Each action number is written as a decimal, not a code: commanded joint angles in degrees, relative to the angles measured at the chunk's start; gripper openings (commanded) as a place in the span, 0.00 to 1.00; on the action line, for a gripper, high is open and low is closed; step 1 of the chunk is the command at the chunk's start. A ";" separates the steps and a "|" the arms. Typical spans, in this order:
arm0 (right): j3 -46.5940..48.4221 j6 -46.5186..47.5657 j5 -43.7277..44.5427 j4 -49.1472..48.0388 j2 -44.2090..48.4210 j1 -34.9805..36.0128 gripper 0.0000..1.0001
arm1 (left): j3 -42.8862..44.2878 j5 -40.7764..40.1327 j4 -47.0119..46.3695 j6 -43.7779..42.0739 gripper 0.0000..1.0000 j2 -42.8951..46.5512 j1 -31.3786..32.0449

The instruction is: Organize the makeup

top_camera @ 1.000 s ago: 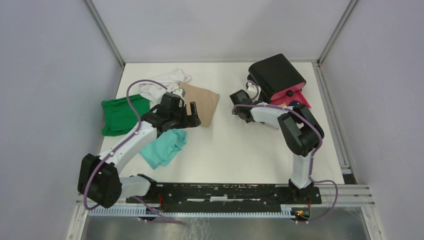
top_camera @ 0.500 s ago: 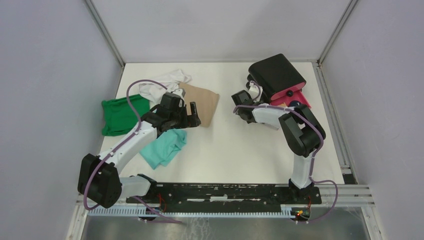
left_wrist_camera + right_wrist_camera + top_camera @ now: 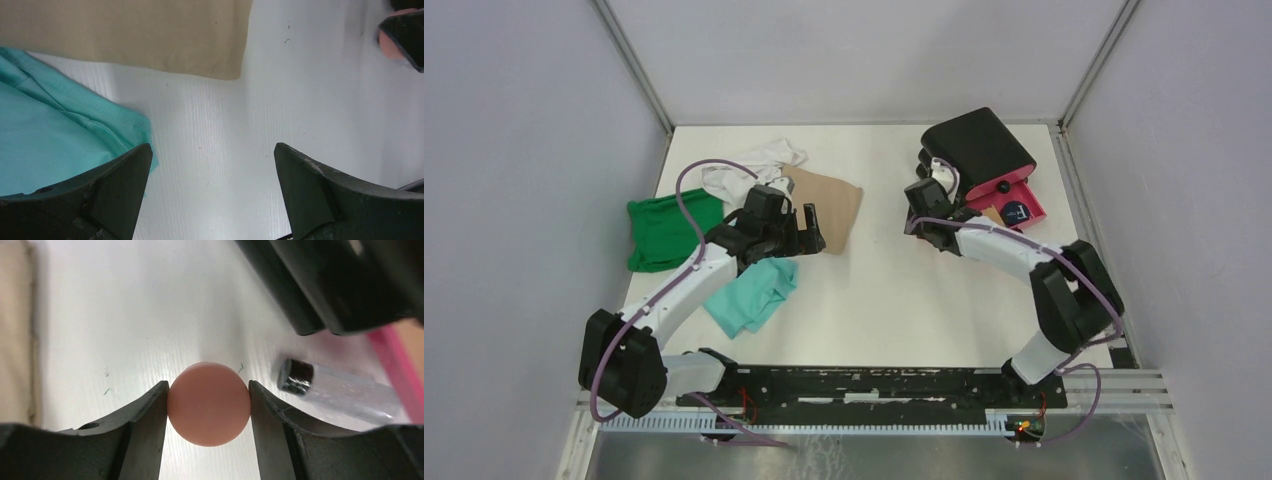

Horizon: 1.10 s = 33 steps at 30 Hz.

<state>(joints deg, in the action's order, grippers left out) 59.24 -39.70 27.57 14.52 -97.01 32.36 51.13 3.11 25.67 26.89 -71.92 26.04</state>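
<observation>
In the right wrist view my right gripper [image 3: 207,386] is shut on the salmon-pink round puff [image 3: 208,404], one finger against each side, low over the white table. Just right of it lies a clear black-capped vial [image 3: 345,391]. From above, the right gripper [image 3: 929,215] sits at the front left corner of the black box [image 3: 977,148]. The box's pink drawer [image 3: 1027,196] stands open and holds a small dark round jar [image 3: 1015,211]. My left gripper [image 3: 212,149] hangs open over bare table between the teal cloth [image 3: 50,145] and the tan cloth [image 3: 125,35].
Green cloth [image 3: 664,232], white cloth [image 3: 754,165], tan cloth [image 3: 829,205] and teal cloth [image 3: 752,293] lie around the left arm. Grey walls enclose the table on three sides. The black box's underside [image 3: 325,285] looms close on the right gripper's far right.
The right gripper's jaws have closed onto the pink puff. It has shifted right toward the black box, its elbow swinging out to the right. The left arm has not moved.
</observation>
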 commanded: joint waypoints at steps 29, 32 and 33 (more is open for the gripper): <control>-0.63 11.54 -10.10 13.15 23.57 -22.99 0.54 | -0.13 0.29 -1.44 -2.56 0.99 1.93 -0.42; 0.82 11.50 -9.67 12.39 19.97 -24.20 0.54 | -0.20 0.39 -1.41 -2.38 0.99 1.95 -0.41; 0.91 11.45 -9.80 11.70 19.15 -24.64 0.54 | -0.25 0.32 -1.41 -2.34 0.99 1.96 -0.43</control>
<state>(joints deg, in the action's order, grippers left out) 56.75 -28.60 17.85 30.68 -75.18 9.15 51.13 3.18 25.67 26.81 -71.46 25.96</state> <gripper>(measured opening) 0.614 0.994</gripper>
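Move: The open pink drawer, where the right hand's peach disc is being taken, is centred about 16 cm to the hand's right, 6 cm ahead and roughly level. In the drawer, the tan square lies some 14 cm right and 5 ahead, the dark round compact 18 right and 5 ahead. The clear bottle is 9 cm right, 1 back and 5 below. From the left hand, the drawer is roughly 37 cm right, 12 ahead and 8 lower. Still pinching the peach disc by its rim, the right hand lifts it some 12 cm while drawing back about 6, swings about 15 cm to the right towards the open drawer, then eases down and forward by some 4 cm each. The fingers keep their hold; the wrist tips up slightly, then levels out again and ends turned about 10 degrees clockwise. ##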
